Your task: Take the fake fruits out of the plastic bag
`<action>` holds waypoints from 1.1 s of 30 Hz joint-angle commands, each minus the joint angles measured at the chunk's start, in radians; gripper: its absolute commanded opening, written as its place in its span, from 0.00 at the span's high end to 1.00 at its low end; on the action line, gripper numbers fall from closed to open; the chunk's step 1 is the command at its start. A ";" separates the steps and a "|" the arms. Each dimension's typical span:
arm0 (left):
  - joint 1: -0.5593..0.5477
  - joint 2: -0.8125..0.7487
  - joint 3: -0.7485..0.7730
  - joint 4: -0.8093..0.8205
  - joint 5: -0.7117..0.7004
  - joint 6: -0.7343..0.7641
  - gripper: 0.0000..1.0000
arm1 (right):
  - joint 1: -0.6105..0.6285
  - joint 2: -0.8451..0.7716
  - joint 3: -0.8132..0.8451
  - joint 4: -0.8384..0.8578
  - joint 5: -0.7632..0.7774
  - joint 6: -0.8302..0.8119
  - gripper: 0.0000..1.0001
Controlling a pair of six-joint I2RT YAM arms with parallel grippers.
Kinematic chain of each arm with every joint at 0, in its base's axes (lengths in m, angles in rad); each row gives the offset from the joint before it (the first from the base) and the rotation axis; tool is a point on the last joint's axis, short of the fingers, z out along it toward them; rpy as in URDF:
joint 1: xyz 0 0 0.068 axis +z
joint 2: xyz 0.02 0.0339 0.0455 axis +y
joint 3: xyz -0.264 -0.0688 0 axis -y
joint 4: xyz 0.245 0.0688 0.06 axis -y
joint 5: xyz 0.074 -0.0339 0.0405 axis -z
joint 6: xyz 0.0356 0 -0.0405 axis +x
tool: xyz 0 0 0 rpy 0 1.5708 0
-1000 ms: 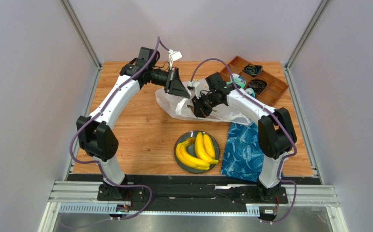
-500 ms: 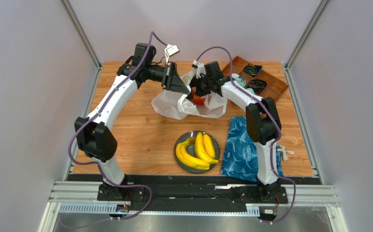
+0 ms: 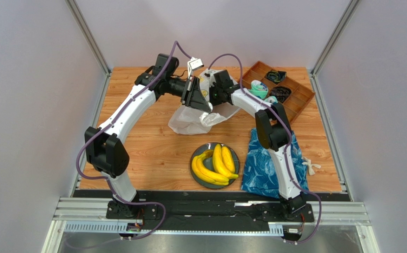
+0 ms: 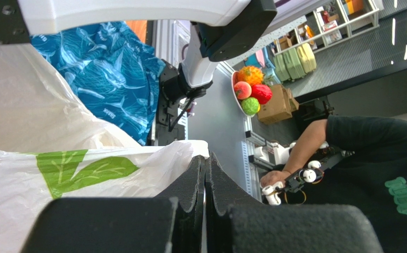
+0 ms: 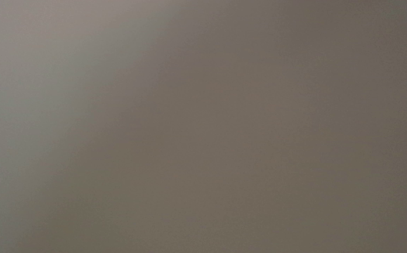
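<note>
The white plastic bag lies at the table's far middle, its top edge lifted. My left gripper is shut on that edge; in the left wrist view the closed fingertips pinch the bag, which has a green leaf print. My right gripper is at the bag's raised mouth beside the left one, partly wrapped in plastic. The right wrist view is a blank grey-brown blur, so its jaws do not show. Two yellow banana bunches lie on a dark plate. No other fruit shows.
A blue patterned cloth lies right of the plate and shows in the left wrist view. A brown compartment tray with dark cables stands at the far right, teal-and-white socks beside it. A small white item lies at the right edge.
My right gripper has moved back and up into the bag's mouth. The red fruit seen half a second ago is now hidden. The bag has bunched toward the left gripper.
</note>
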 commanded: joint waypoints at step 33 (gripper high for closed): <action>0.025 -0.010 0.084 -0.411 -0.168 0.483 1.00 | -0.001 -0.234 -0.313 -0.269 -0.045 -0.249 0.73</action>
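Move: Inside the plastic bag, the right hand has its fingers wide open; the remaining fruit can't be seen, but the bag's middle lies about 5 cm back, 5 cm to the left and a few cm above. From the same hand the plate of bananas is some 30 cm back and straight in line, the wooden tray about 4 cm ahead and 26 cm right. From the left hand, the bag's middle is roughly 18 cm ahead, 2 cm left and 24 cm below. Sweeping back about 10 cm inside the bag, towards the plate, the right hand bows some 5 cm left and then swings right again, sinking a little and turning roughly 20 degrees, mostly counter-clockwise. Late on, its fingers close to about a third open; no fruit shows between them. The left hand keeps its pinch on the bag's lip and lowers it about 4 cm. ##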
